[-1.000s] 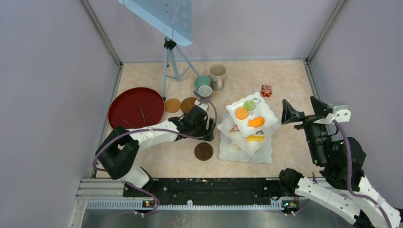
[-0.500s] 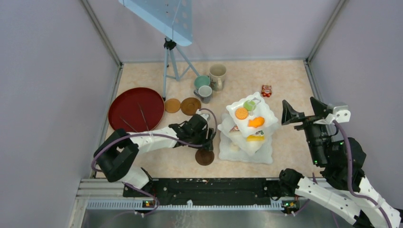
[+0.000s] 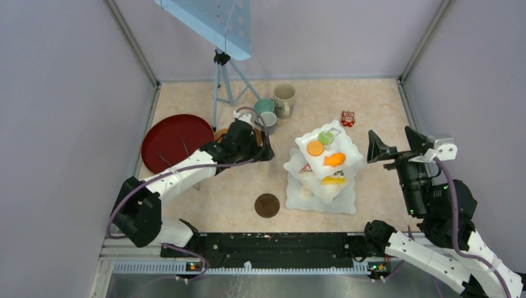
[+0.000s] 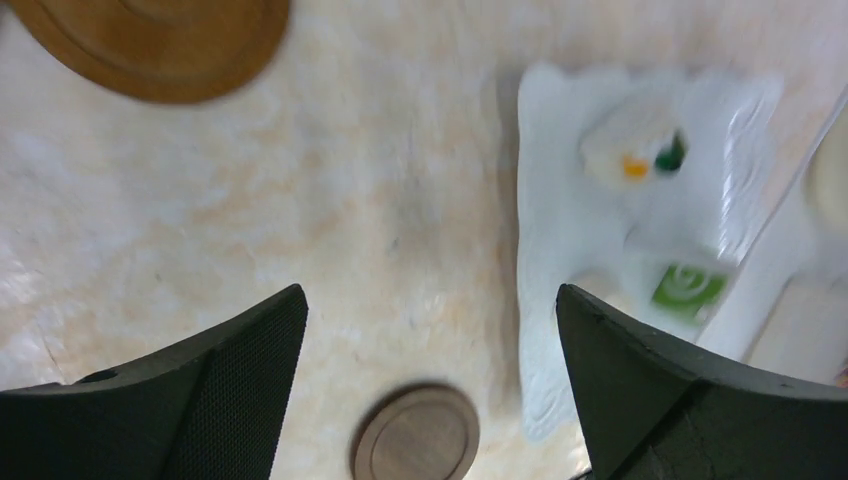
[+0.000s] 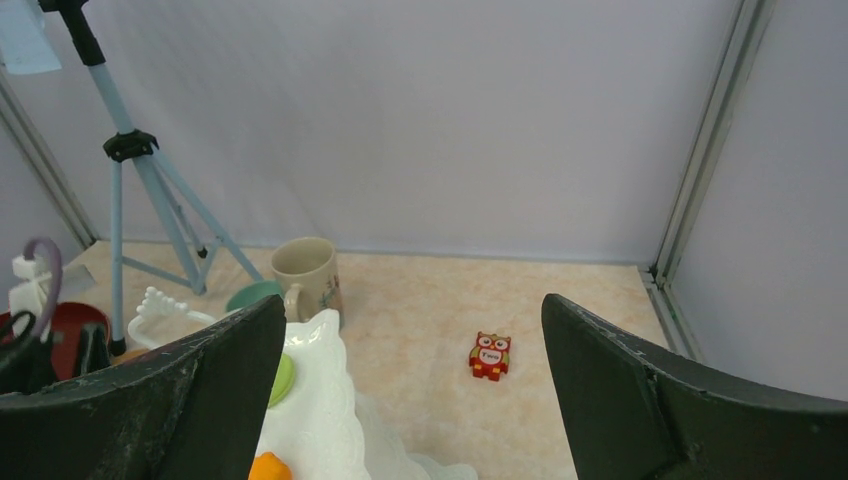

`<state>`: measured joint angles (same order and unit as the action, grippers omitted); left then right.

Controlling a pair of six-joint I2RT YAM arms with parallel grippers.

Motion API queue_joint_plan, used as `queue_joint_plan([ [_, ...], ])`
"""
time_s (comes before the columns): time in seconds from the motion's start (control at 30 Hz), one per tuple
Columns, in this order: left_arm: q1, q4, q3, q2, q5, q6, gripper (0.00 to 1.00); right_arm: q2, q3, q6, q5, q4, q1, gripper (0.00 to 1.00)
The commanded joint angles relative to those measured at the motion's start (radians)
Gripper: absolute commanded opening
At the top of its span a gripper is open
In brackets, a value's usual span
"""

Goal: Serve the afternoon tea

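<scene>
My left gripper (image 3: 263,150) is open and empty above the table, between the mugs and the white three-tier stand (image 3: 347,202). In its wrist view the gripper (image 4: 430,325) has its jaws wide apart. A brown coaster (image 4: 416,436) lies flat below them and also shows from above (image 3: 267,205), to the left of the stand. A second coaster (image 4: 150,40) lies further back. The small grey mug (image 3: 268,119), teal mug (image 3: 263,106) and tall beige mug (image 3: 285,98) stand at the back. Toy cakes and a cookie (image 3: 315,148) sit on the stand. My right gripper (image 3: 397,146) is open and held high to the right of the stand.
A round dark-red tray (image 3: 167,146) with thin tongs lies at the left. A blue tripod (image 3: 220,81) stands behind it. A red owl toy (image 3: 348,118) lies on the table behind the stand, also seen in the right wrist view (image 5: 490,355).
My left gripper moved up from the coaster to the left of the stand and back towards the mugs. The coaster stays on the table. The right arm has not moved.
</scene>
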<state>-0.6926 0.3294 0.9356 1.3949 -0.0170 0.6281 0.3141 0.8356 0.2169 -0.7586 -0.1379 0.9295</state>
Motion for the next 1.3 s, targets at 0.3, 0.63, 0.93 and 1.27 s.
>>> queue_joint_plan([
  [0.3, 0.200, 0.007, 0.480, 0.348, -0.082, 0.244, 0.79, -0.058, 0.020, 0.028, -0.031, 0.011, 0.014, 0.97],
  [0.63, 0.190, 0.082, 0.559, 0.489, -0.057, 0.571, 0.70, -0.108, 0.040, 0.035, -0.048, -0.033, 0.012, 0.97],
  [0.93, 0.188, 0.106, 0.566, 0.527, -0.110, 0.712, 0.66, -0.109, 0.047, 0.053, -0.035, -0.030, 0.013, 0.97],
  [1.27, 0.183, 0.115, 0.624, 0.587, -0.160, 0.763, 0.52, -0.122, 0.037, 0.059, -0.040, -0.022, 0.013, 0.97],
])
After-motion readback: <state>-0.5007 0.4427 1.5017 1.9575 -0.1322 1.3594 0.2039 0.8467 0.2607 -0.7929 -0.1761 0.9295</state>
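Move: The small gray mug stands about 19 cm ahead of the left hand, 2 cm to its right and 6 cm lower. The teal cup is some 5 cm beyond that mug and 2 cm left of it; the big cream mug is about 5 cm beyond it and 5 cm right. The brown saucer lies about 15 cm ahead of the left hand and 5 cm left. From the right hand the gray mug is some 27 cm ahead, 29 cm left and well below. Heading for the gray mug, the empty left hand swings about 17 cm forward over open table, arching up some 5 cm and then sinking beside the rim, slightly lower than it began. The wrist turns about 50 degrees counter-clockwise as the fingers narrow from wide open to roughly half; contact with the mug can't be seen. The right hand drifts some 4 cm right and back, fingers open. ##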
